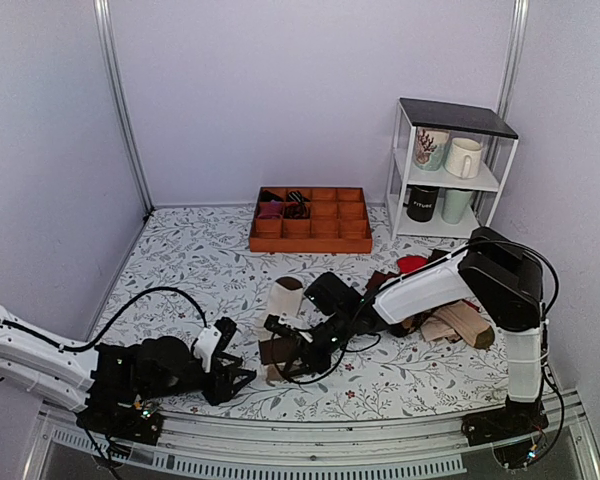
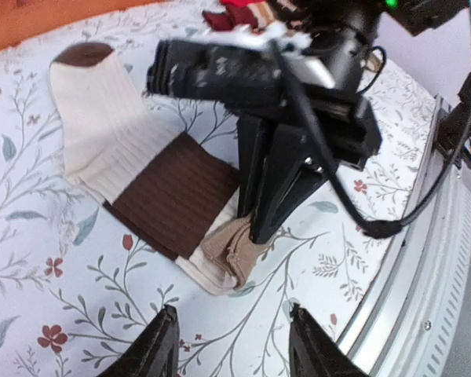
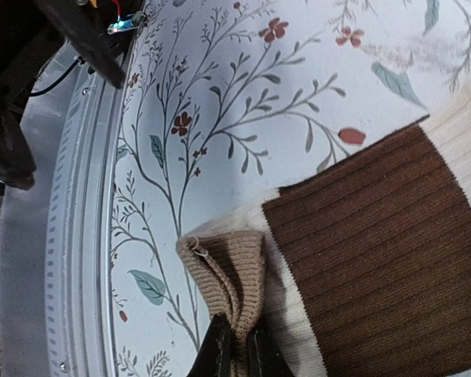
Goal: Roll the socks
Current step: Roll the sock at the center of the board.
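The socks (image 2: pixel 102 133) lie flat on the floral table, stacked: dark brown toe at the back, cream foot, wide brown band (image 2: pixel 177 192), tan cuff (image 2: pixel 228 253) nearest the front edge. In the top view the socks (image 1: pixel 285 296) sit at centre front. My right gripper (image 3: pixel 239 349) is shut on the tan cuff (image 3: pixel 228 271), which is bunched and folded up between its tips; the left wrist view shows the same gripper (image 2: pixel 261 229) standing on the cuff. My left gripper (image 2: pixel 235 349) is open, just short of the cuff, nothing between its fingers. From above, the left gripper (image 1: pixel 244 378) sits left of the right gripper (image 1: pixel 284 366).
An orange-brown compartment tray (image 1: pixel 310 238) stands at the back centre. A white shelf (image 1: pixel 401 170) with mugs stands at the back right. A heap of other socks (image 1: pixel 450 322) lies under the right arm. The metal front rail (image 2: pixel 424 298) runs close to the cuff.
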Controlling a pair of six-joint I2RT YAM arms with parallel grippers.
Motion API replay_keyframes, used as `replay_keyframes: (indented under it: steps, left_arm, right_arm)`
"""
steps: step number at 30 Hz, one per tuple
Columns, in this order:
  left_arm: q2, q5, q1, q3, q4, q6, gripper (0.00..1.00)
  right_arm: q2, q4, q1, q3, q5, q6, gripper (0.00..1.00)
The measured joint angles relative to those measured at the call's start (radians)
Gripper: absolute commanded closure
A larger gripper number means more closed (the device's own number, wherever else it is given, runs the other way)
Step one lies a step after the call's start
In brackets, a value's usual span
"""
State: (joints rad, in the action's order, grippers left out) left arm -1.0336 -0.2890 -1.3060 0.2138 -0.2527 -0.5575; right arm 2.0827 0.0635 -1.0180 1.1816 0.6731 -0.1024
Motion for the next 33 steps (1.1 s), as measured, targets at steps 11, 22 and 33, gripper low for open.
replay_keyframes:
  steps: [11, 22, 33]
  left_arm:
    - [-0.193, -0.072, -0.091, -0.044, -0.253, 0.311, 0.53]
    - [-0.376, -0.058, -0.118, 0.034, -0.412, 0.552, 0.51]
    - [-0.581, -0.006, -0.12, 0.076, -0.529, 0.646, 0.53]
  right_arm:
    - [0.07, 0.269, 0.023, 0.147, 0.138, 0.194, 0.96]
    - [0.093, 0.398, 0.031, 0.187, 0.19, 0.241, 0.96]
    - [0.118, 0.446, 0.037, 0.221, 0.22, 0.245, 0.95]
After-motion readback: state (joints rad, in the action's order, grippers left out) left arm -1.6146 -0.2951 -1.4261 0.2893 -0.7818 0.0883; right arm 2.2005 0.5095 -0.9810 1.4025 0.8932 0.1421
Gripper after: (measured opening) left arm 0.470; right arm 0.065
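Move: The sock's folded tan cuff lies about 7 cm to the right of the open left gripper, 1 cm ahead and some 6 cm below. The brown band adjoins it, roughly 6 cm ahead of that gripper and 8 cm to its right, and the dark toe lies about 23 cm ahead and 9 cm right. The right gripper already pinches the cuff, whose middle sits level fore and aft, about 1 cm to its left and 1 cm below. Keep the right fingers shut on the cuff and twist that wrist about 35 degrees around its fingers, top going forward, while drawing the hand some 2 cm back and a little right. Bring the left gripper, fingers half open, about 7 cm right towards the cuff, down overall in dips and slightly back, rolling it some 40 degrees the opposite way; stop short, just above the table. ##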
